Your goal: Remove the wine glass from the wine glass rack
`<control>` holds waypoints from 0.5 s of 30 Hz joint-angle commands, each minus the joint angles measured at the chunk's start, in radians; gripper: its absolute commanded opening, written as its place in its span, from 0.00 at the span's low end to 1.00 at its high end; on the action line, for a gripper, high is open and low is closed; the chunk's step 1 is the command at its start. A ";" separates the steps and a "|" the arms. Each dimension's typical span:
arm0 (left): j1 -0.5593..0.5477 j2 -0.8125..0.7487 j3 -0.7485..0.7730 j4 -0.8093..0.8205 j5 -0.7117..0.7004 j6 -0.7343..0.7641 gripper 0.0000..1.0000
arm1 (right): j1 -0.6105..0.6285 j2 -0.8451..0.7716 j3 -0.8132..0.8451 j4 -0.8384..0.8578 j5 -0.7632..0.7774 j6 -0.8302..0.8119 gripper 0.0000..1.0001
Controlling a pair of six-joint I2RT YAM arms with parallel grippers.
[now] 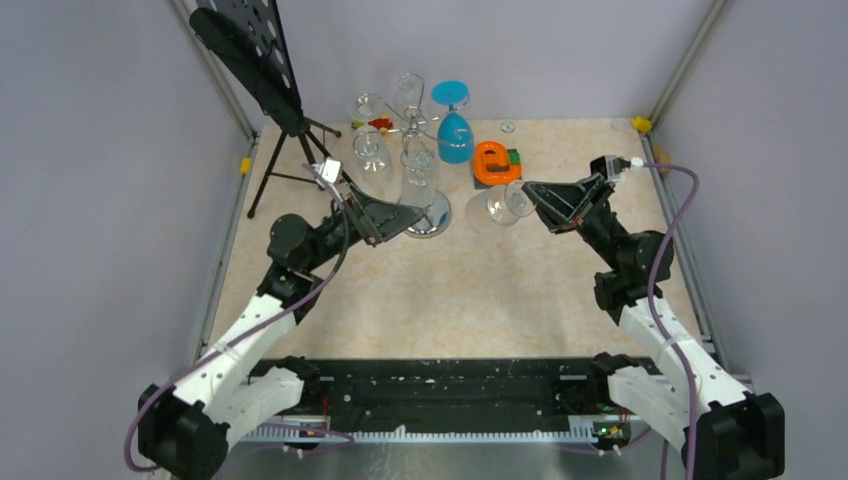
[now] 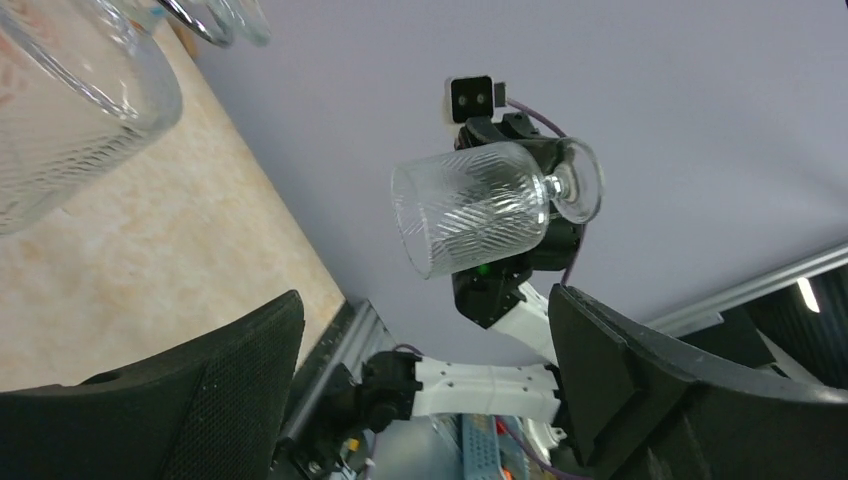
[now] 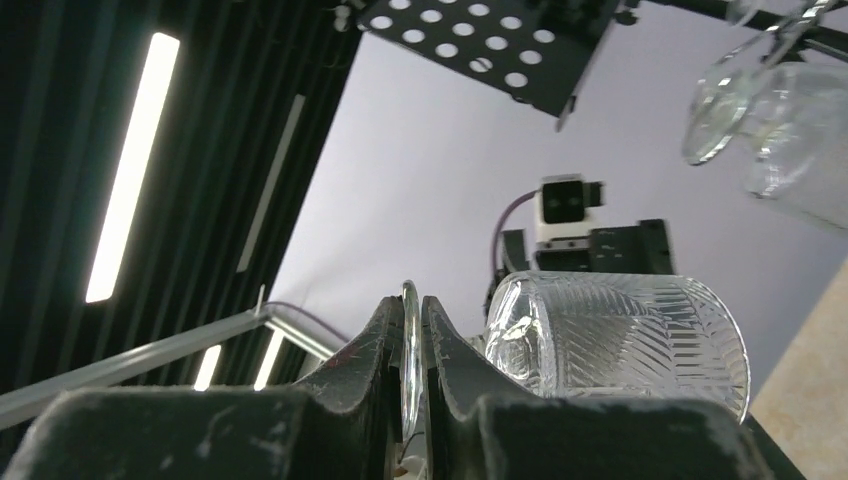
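Observation:
The chrome wine glass rack [image 1: 416, 128] stands at the back middle on its round mirrored base [image 1: 436, 215], with several clear glasses and a blue glass [image 1: 455, 135] hanging from its arms. My right gripper [image 1: 529, 192] is shut on the round foot of a clear ribbed wine glass [image 1: 497, 207], held off the rack, tilted sideways above the table. In the right wrist view the foot [image 3: 410, 350] is clamped edge-on between the fingers and the bowl [image 3: 620, 335] lies to the right. My left gripper [image 1: 403, 212] is open and empty high above the table beside the rack; the held glass shows in its view [image 2: 480, 205].
A black tripod music stand [image 1: 255, 60] stands at the back left. An orange tape dispenser [image 1: 495, 163] sits right of the rack. A hanging clear glass [image 2: 60, 110] is close to my left gripper. Metal frame rails border the table on both sides.

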 commanded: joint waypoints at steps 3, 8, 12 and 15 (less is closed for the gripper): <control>-0.081 0.117 0.052 0.283 0.025 -0.205 0.95 | -0.010 0.026 0.011 0.397 0.004 0.145 0.00; -0.129 0.210 0.104 0.371 0.064 -0.304 0.95 | -0.009 0.032 0.019 0.416 -0.006 0.150 0.00; -0.139 0.223 0.123 0.379 0.077 -0.326 0.94 | -0.006 0.044 0.005 0.409 -0.010 0.145 0.00; -0.143 0.235 0.134 0.380 0.086 -0.328 0.94 | 0.014 0.071 -0.003 0.456 -0.005 0.158 0.00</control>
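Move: The wine glass, pinched by its foot in the right hand, lies tilted with its bowl some 7 cm to that hand's left, 1 cm back and 4 cm below. From the open left hand it is about 16 cm to the right, 2 cm ahead and 3 cm up. The front glass on the rack hangs 11 cm ahead of the left hand, 1 cm right and 6 cm lower; the blue glass is 23 cm ahead, 9 cm right, also 6 cm lower. The right fingers keep their pinch on the glass's foot while that hand draws back and up, about 3 cm each way, tipping slightly upward before it steadies. The left hand, wide open and touching nothing, heads right towards the bowl by some 5 cm, then rises about 3 cm and eases back slightly, turning roughly 15 degrees clockwise. ##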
